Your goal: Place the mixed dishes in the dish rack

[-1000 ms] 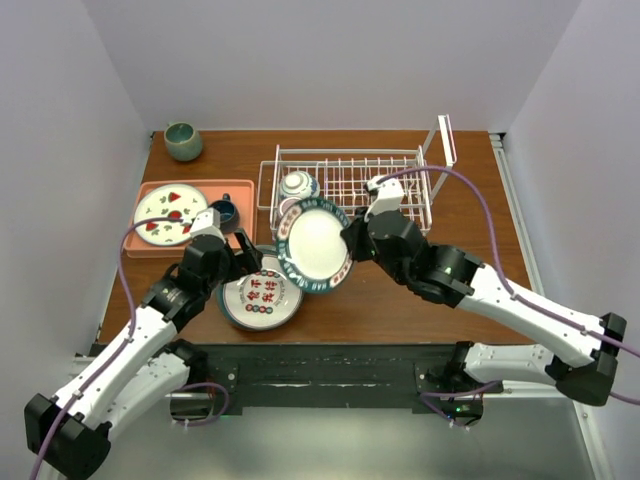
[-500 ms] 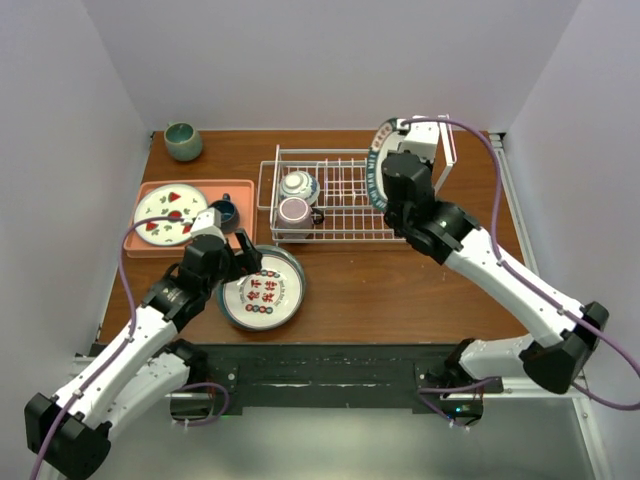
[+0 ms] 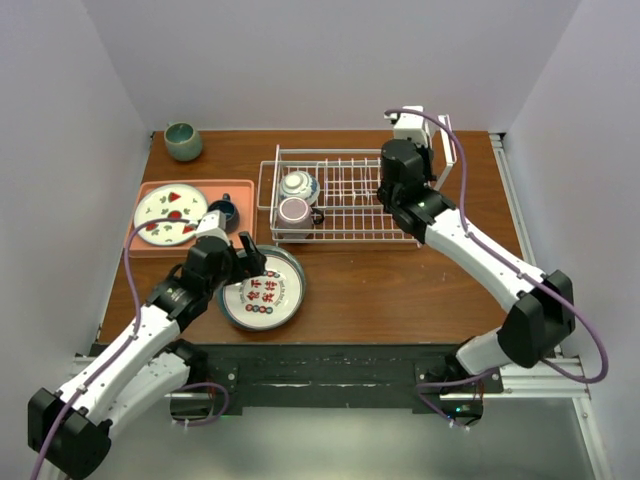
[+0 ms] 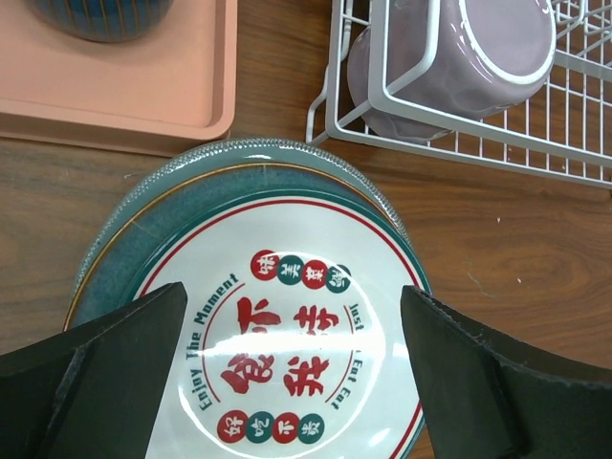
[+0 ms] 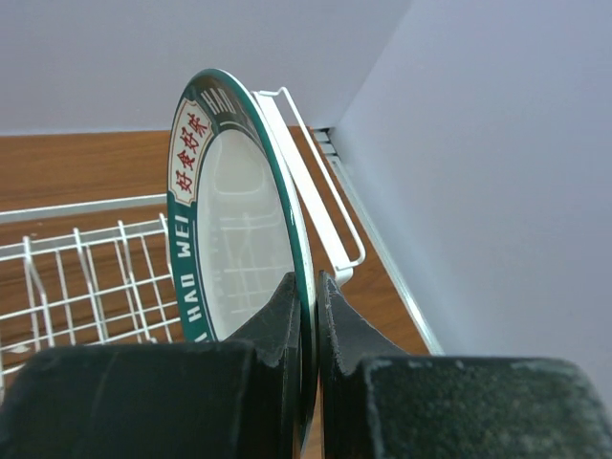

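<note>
My right gripper (image 5: 308, 287) is shut on the rim of the large white plate with the lettered teal rim (image 5: 239, 239). It holds the plate on edge over the right end of the dish rack (image 3: 345, 190), beside the tall wire end piece (image 5: 316, 182). In the top view the wrist (image 3: 393, 190) hides this plate. The blue-and-white bowl (image 3: 297, 185) and the pink mug (image 3: 294, 211) sit in the rack's left part. My left gripper (image 4: 295, 325) hangs open just above a white plate with red and teal characters (image 3: 262, 290). That plate lies on a teal plate (image 4: 172, 220).
A salmon tray (image 3: 235, 190) at the left holds a white plate with red fruit marks (image 3: 168, 215) and a dark blue cup (image 3: 224, 212). A grey-green cup (image 3: 183, 140) stands at the back left corner. Walls close in on the left, back and right.
My right arm carried the lettered plate from in front of the rack to its right end and turned it on edge. The left arm has hardly moved.
</note>
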`<action>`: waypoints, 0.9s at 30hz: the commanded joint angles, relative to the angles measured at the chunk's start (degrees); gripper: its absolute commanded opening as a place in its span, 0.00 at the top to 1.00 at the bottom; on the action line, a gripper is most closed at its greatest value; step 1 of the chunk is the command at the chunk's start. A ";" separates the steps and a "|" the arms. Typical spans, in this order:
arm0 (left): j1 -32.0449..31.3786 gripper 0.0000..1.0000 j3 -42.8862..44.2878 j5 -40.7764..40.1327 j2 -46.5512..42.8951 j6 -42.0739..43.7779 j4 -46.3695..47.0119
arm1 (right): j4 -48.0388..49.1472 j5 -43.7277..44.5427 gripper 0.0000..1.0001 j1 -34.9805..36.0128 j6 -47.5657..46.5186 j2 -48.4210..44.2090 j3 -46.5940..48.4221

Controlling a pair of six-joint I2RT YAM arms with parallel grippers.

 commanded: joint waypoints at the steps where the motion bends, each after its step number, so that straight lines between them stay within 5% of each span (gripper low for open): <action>1: 0.13 0.00 -0.59 1.55 0.29 1.36 3.67 | 7.99 -1.55 1.00 -1.95 -5.88 1.81 -0.48; 12: 0.13 0.00 -0.94 1.73 0.29 1.54 3.93 | 12.83 -7.45 1.00 -5.56 -11.87 8.23 -1.27; 21: 0.13 0.00 -0.77 2.08 1.61 1.54 4.20 | 9.58 -6.75 1.00 -6.00 -7.40 13.94 0.92; 27: 0.13 0.00 -0.59 1.99 1.26 1.27 3.50 | 7.82 -4.73 0.54 -6.26 -4.50 14.82 2.42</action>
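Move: The plate already pinched on edge in my right hand is bound for the slots at the rack's right end, roughly 12 cm ahead, in line sideways and about 17 cm below. The raised white side holder stands about 7 cm right of those slots and 2 cm farther out; the lavender mug lies some 30 cm to their left and 4 cm nearer. From my left hand, those slots are about 40 cm right and 19 cm ahead. My right hand lowers the upright plate about 9 cm while reaching some 6.5 cm forward, down into the rack's right end just left of the side holder. The fingers tip downward about 10 degrees and the hand's left side drops a little. As the descent eases off, I open them partway, ending their pinch on the rim. ##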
